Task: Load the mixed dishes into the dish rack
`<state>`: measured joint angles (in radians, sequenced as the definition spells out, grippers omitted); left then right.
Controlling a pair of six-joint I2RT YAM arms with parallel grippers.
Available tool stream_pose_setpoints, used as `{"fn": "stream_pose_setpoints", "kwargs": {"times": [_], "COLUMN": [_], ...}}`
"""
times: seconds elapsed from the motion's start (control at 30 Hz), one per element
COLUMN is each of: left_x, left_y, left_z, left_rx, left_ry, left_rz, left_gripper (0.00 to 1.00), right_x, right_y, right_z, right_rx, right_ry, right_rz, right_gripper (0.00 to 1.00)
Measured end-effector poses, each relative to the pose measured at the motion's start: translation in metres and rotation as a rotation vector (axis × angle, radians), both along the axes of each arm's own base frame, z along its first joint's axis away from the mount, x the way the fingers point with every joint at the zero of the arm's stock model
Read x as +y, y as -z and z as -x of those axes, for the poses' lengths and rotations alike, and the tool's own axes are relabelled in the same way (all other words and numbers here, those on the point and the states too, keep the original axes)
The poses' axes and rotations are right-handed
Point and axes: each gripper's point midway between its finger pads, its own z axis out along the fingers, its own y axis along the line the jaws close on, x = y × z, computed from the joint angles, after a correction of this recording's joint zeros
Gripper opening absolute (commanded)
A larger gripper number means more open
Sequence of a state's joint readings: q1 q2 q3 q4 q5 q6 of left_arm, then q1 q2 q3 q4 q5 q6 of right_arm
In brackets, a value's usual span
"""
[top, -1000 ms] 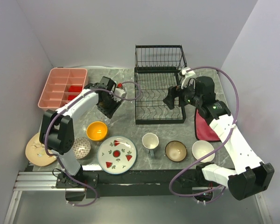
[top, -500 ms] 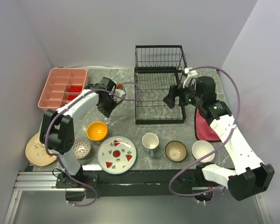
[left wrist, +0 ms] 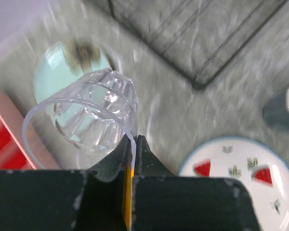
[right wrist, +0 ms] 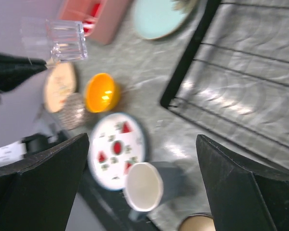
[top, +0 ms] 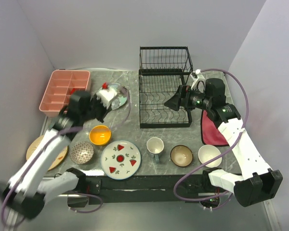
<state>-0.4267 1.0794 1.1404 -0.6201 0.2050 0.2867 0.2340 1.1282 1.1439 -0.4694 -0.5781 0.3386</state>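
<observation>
My left gripper (left wrist: 130, 139) is shut on the rim of the clear glass (left wrist: 86, 120) and holds it in the air, tilted, above the mint floral plate (left wrist: 67, 62). In the top view this gripper (top: 102, 102) is just left of the mint plate (top: 117, 94). My right gripper (top: 176, 102) is open and empty above the lower tray of the black wire dish rack (top: 156, 124). The orange bowl (top: 100, 134), patterned bowl (top: 82, 152), watermelon-print plate (top: 121, 159), white mug (top: 155, 145), brown bowl (top: 181, 155) and white bowl (top: 209, 155) sit along the near side. The left arm partly hides the tan plate (top: 36, 151).
A pink compartment tray (top: 64, 89) stands at the far left. A red cloth (top: 212, 131) lies right of the rack, under my right arm. The rack's upper basket (top: 164, 58) stands at the back. Walls close in the table on three sides.
My left arm has swung back toward the near left and lifted the glass. The mint plate, hidden before, now shows. My right gripper has stayed open over the rack and turned slightly.
</observation>
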Motion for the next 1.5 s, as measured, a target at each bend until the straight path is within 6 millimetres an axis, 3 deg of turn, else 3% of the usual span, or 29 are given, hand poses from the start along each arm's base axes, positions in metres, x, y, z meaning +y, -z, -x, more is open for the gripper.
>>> {"fn": "stream_pose_setpoints", "kwargs": {"times": [0.1, 0.2, 0.37, 0.53, 0.87, 1.2, 1.33, 1.5], "left_x": [-0.011, -0.029, -0.065, -0.089, -0.093, -0.121, -0.124, -0.127], "left_y": [-0.017, -0.011, 0.012, 0.029, 0.004, 0.032, 0.030, 0.021], "left_z": [0.032, 0.056, 0.063, 0.055, 0.031, 0.012, 0.010, 0.010], "left_rx": [-0.216, -0.395, -0.655, -0.861, -1.009, -1.003, -1.018, -1.039], "left_ry": [0.081, 0.169, 0.245, 0.266, 0.179, 0.228, 0.216, 0.198], "left_rz": [0.082, 0.089, -0.034, -0.228, -0.400, -0.588, -0.592, -0.569], "left_gripper": [0.01, 0.01, 0.01, 0.01, 0.01, 0.01, 0.01, 0.01], "right_x": [0.010, 0.018, 0.027, 0.037, 0.048, 0.065, 0.076, 0.084], "right_y": [-0.008, -0.016, -0.020, -0.017, 0.034, 0.019, 0.011, 0.020], "right_z": [0.009, 0.016, 0.014, 0.001, 0.003, -0.013, -0.021, -0.023], "right_rx": [0.043, 0.101, 0.209, 0.340, 0.615, 0.662, 0.663, 0.697], "right_ry": [-0.040, -0.056, -0.055, -0.074, -0.076, -0.105, -0.120, -0.102], "right_rz": [-0.079, -0.155, -0.253, -0.376, -0.562, -0.638, -0.636, -0.629], "right_gripper": [1.00, 1.00, 1.00, 1.00, 1.00, 1.00, 1.00, 1.00]}}
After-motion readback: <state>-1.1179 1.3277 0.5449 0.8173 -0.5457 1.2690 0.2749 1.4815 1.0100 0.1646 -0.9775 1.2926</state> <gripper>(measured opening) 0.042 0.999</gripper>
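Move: My left hand, already pinching the clear glass by its rim, is bringing it to my right gripper, some 29 cm to its right, nearly level in height and about 2 cm farther out. From my right hand the glass lies about 26 cm left and 2 cm ahead. The rack's lower tier is 15 cm ahead of that hand, 3 cm left and some 23 below; the mug is 9 cm back, 8 left and 25 below. I carry the glass about 12 cm rightwards with my left hand, dipping back some 6 cm early on and then recovering most of it, while that wrist tips the fingers up from slanting down to about level, grip kept. My right hand comes some 8 cm left to meet the glass, rolling around 50 degrees until its wide-open fingers point left at the glass. ##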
